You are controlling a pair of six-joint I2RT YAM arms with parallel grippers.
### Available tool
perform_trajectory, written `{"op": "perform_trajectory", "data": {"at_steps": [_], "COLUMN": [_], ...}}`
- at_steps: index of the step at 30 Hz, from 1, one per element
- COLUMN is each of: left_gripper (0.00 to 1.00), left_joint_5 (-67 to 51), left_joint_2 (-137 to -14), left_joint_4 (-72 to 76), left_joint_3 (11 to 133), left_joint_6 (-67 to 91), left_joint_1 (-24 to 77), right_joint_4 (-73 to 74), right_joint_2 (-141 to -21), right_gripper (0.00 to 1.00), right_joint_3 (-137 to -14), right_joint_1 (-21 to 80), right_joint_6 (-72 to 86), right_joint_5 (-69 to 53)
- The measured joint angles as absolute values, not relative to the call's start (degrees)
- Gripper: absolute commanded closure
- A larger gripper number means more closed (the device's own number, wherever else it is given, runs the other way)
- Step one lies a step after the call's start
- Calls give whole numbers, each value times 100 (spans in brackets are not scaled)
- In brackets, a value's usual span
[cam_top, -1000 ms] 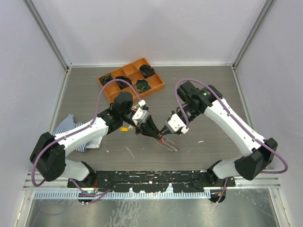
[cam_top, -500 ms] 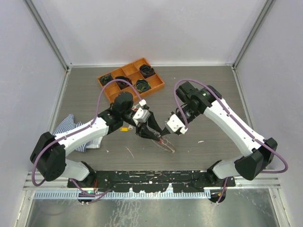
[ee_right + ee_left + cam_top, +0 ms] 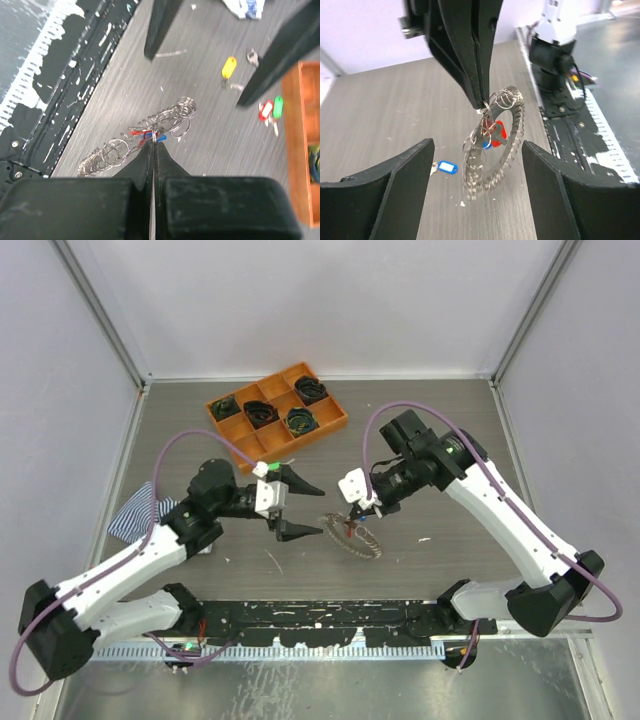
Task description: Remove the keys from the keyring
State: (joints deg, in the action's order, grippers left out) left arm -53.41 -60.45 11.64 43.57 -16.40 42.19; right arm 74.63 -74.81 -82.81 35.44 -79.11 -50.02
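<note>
The keyring (image 3: pixel 352 538), a wire ring fringed with small silvery split rings, hangs tilted from my right gripper (image 3: pixel 356 517), which is shut on one of its rings. Keys with a red tag (image 3: pixel 496 131) and a blue tag are still bunched on the keyring (image 3: pixel 487 150) just under the pinch. In the right wrist view the shut tips (image 3: pixel 153 144) hold the keyring (image 3: pixel 172 120) above the table. My left gripper (image 3: pixel 310 508) stands open to the left of the ring without touching it; its fingers (image 3: pixel 390 195) frame the ring. Loose keys lie on the table: blue-tagged (image 3: pixel 447 167), yellow-tagged (image 3: pixel 228 67), red- and green-tagged (image 3: pixel 270 109).
An orange compartment tray (image 3: pixel 228 424) holding black coiled bundles stands at the back. A blue-striped cloth (image 3: pixel 135 515) lies at the left under the left arm. The black rail (image 3: pixel 320 615) with the arm bases runs along the near edge.
My left gripper has opened and drawn back to the left, away from the keyring. My right gripper has closed on the ring and shifted slightly back with it.
</note>
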Motion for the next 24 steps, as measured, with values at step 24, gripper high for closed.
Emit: {"op": "perform_trajectory", "data": {"at_steps": [24], "left_gripper": [66], "left_joint_5": [-1253], "left_joint_2": [-6615], "left_joint_4": [3188], "left_joint_3": [3736], "left_joint_6": [-917], "left_joint_1": [5876], "right_joint_4": [7301], "right_joint_2": [-7314], "right_gripper": [99], "right_joint_3": [-8541], "right_joint_1": [3389], "right_joint_6": [-6125], "right_joint_5": [-3304]}}
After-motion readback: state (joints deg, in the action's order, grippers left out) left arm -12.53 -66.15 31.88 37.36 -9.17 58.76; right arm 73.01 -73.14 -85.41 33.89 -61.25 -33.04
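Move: From the left hand, the held part of the keyring is about 6 cm to the right, level fore and aft and about 1 cm lower; its red tag hangs 3 cm farther back and 3 cm lower. The loose blue-tagged key lies on the table about 11 cm right of the left hand, 5 cm ahead and 20 cm down. From the right hand, which grips the ring, the keyring's coil hangs about 4 cm back and 4 cm down, straight in the left-right direction. Bring the open left gripper up about 3 cm, then down and over to the right and forward, ending about 5 cm away beside the held ring, turning it some 25 degrees counter-clockwise and half closing the fingers. Meanwhile keep the right fingers shut on the keyring, carry it about 5 cm forward and right, turn the wrist some 20 degrees clockwise and tip its fingers more steeply down. ##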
